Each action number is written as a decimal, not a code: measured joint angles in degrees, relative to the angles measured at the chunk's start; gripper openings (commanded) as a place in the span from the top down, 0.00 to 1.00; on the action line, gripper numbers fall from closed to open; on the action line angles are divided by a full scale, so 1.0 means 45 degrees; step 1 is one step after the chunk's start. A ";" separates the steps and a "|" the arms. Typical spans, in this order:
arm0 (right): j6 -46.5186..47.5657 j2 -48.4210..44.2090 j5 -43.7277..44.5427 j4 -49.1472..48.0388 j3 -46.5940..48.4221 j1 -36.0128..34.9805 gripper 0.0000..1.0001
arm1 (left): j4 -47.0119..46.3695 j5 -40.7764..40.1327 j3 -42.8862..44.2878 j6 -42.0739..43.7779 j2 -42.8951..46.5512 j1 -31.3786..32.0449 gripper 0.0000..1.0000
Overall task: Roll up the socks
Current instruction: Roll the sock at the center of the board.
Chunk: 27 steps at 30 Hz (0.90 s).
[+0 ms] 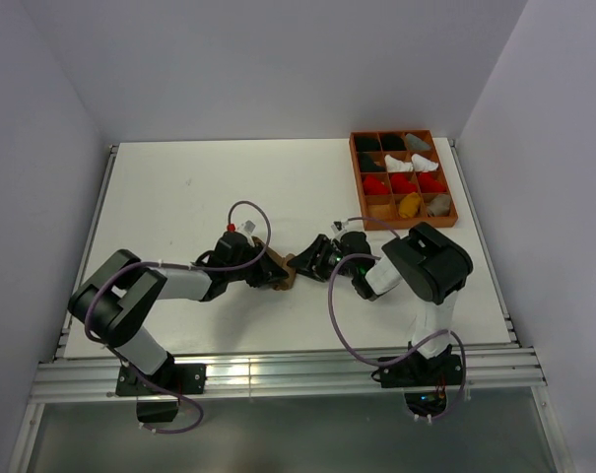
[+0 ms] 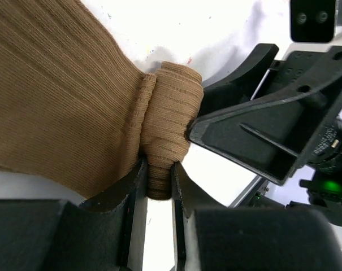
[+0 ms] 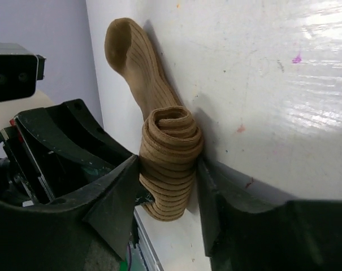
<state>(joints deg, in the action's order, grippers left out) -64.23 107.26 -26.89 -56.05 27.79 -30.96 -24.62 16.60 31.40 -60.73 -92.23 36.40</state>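
One light brown ribbed sock (image 1: 289,273) lies on the white table between the two grippers, partly rolled. In the left wrist view its flat part (image 2: 57,96) spreads to the left, and the tight roll (image 2: 171,113) runs down between my left gripper (image 2: 158,165), which is shut on the roll's end. My right gripper (image 3: 168,162) is closing on the other end of the roll (image 3: 169,141), with its fingers on both sides. The unrolled toe end (image 3: 131,62) stretches away above it. From above, the left gripper (image 1: 276,270) and right gripper (image 1: 307,261) face each other across the sock.
An orange-brown compartment tray (image 1: 353,169) stands at the back right. It holds rolled bundles in black, white, red, yellow and grey. The right gripper's black finger (image 2: 255,135) sits close beside the roll in the left wrist view. Grey walls enclose the table.
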 measured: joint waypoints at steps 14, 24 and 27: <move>0.0865 -0.0690 -0.0019 0.2278 0.0690 0.0010 1.00 | 0.1336 -0.0884 0.0131 0.0976 0.0719 0.0039 0.54; 0.3065 -0.1642 0.2089 1.0710 0.4745 -0.0461 1.00 | 0.4333 -0.6479 0.0787 0.2395 0.2866 0.2812 0.51; 0.3410 -0.1564 0.2565 1.2609 0.5814 -0.0714 1.00 | 0.4639 -0.8286 0.1205 0.2948 0.2841 0.4080 0.51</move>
<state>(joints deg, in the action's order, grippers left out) -48.88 100.22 -15.35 0.69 53.95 -34.17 -3.75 -20.69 36.82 -47.46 -79.44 54.76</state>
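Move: The sock's rolled end lies between the two hands at fingertip height. Its middle is about 2 cm ahead and 1 cm right of the left hand, whose fingers still pinch its near end. From the right hand it is some 2 cm left and 1 cm back, between the open fingers. The unrolled part of the sock runs off forward-left, its middle about 5 cm ahead and 3 cm left of the left hand and roughly 2 cm lower. The right fingers close fully on the rolled end. The left then open, let go and slip some 3 cm left off it, before rising and drawing back, turning to point more forward. Keeping its pinch, the right hand goes about 3 cm forward and a little up, tipping its fingers some 25 degrees farther down. ##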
